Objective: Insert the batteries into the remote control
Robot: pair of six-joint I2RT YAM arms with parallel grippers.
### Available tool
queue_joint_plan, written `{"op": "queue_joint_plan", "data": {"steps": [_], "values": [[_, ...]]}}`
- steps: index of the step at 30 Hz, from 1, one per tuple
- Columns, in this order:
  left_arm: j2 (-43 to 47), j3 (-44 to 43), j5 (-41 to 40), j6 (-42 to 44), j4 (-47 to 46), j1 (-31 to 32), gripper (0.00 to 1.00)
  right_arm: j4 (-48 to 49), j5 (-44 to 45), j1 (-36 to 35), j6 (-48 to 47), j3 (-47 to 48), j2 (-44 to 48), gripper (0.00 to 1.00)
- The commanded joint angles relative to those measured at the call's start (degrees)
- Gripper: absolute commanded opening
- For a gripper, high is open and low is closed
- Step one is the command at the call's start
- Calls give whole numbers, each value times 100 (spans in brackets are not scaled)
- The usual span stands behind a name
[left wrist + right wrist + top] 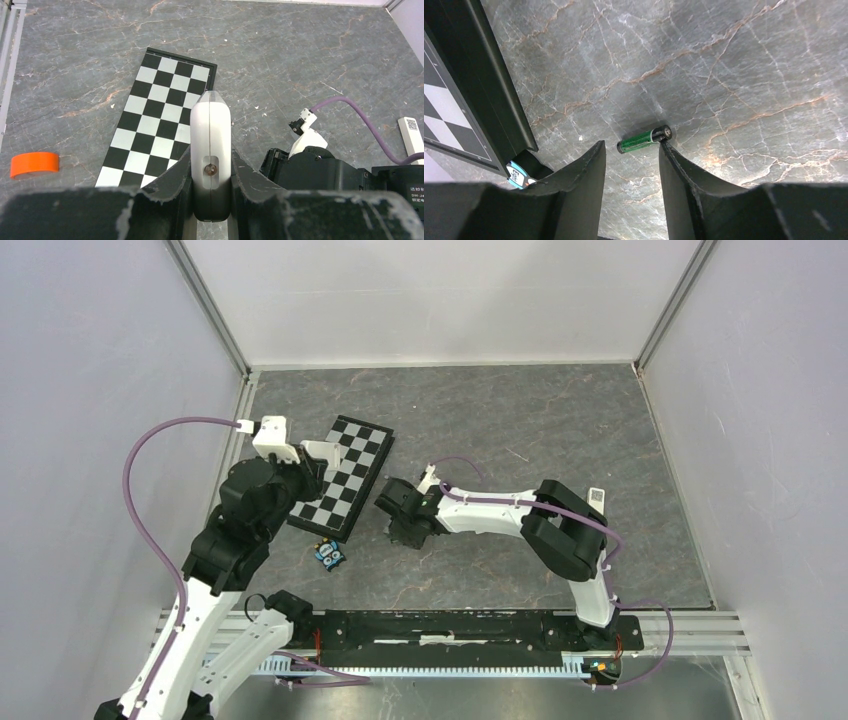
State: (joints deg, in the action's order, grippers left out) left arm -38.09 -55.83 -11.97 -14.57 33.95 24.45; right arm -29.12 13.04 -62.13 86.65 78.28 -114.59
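My left gripper (pixel 211 152) is shut on the remote control (pixel 211 135), a slim white bar held edge-on, its tip pointing out over the chessboard. From above, the remote control (pixel 320 452) shows as a white piece at the left gripper (pixel 303 465). One of the batteries (pixel 644 139), green and black, is tilted, its black end raised off the table, at the fingertips of my right gripper (pixel 632 145). That gripper is open and empty, and its right fingertip (pixel 666 150) touches the battery's black end. Seen from above, the right gripper (pixel 402 525) hangs low over the table and hides the battery.
A black-and-white chessboard (pixel 345 475) lies left of centre, also seen in the left wrist view (pixel 160 115). A small blue toy (pixel 330 554) sits at its near corner. An orange roll (pixel 35 164) lies further left. A small white piece (pixel 597 497) rests at the right.
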Motion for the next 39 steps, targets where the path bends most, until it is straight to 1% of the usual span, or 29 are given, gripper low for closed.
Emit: {"op": "queue_joint_plan", "data": {"steps": [1,6,11,14,17,22,26,30,34,36,39], "values": [[46,19,-48,-133,-183,-17,2,-201,552,3,237,117,-133,47],[36,29,-60,-138,-179,-11,2,-236,608,42,124,238,-278,42],[-4,20,-80,-152,-181,-19,2,-452,593,43,-96,354,-467,34],[-23,2,-122,-130,-170,-12,2,-746,710,30,-475,335,-527,31],[1,-34,-239,-133,-128,-18,2,-1096,777,26,-732,318,-669,31],[215,44,-396,-151,-118,-18,2,-1622,902,3,-1137,736,-1065,25],[239,68,-385,-135,-92,-14,2,-1842,917,-42,-1248,885,-1201,14],[177,55,-255,-156,-82,-11,2,-1775,1109,-61,-1291,829,-1126,8],[179,107,-143,-223,-82,-15,2,-1654,1691,-46,-1528,722,-855,5],[147,129,2,-314,-89,-18,2,-1454,2103,-45,-1670,503,-512,4],[57,214,321,-517,-210,-14,2,-1019,2458,21,-1971,-35,-30,6]]}}
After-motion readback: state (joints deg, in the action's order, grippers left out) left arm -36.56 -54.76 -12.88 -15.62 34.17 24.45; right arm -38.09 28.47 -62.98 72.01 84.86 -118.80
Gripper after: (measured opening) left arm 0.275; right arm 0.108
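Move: Just ahead of the right fingertips lies the green battery, about 2 cm forward, 1 cm right and 1 cm below the hand. The second battery is some 15 cm ahead and 2 cm left; the owl toy about 14 cm left and 1 cm back; the chessboard's middle roughly 15 cm ahead and 12 cm left. From the left hand, which holds the remote control, the green battery is some 14 cm right, 1 cm back and 28 cm below. Easing forward about 1.5 cm and down about 1 cm to the green battery, the right hand closes its half-open fingers until they pinch it near its middle. The wrist tilts meanwhile, some 20 degrees in all, so the fingers stop leaning left and reach more forward; then, gripping the battery, the hand slides about 2 cm right and 1 cm forward. The left hand keeps hold of the remote control. ##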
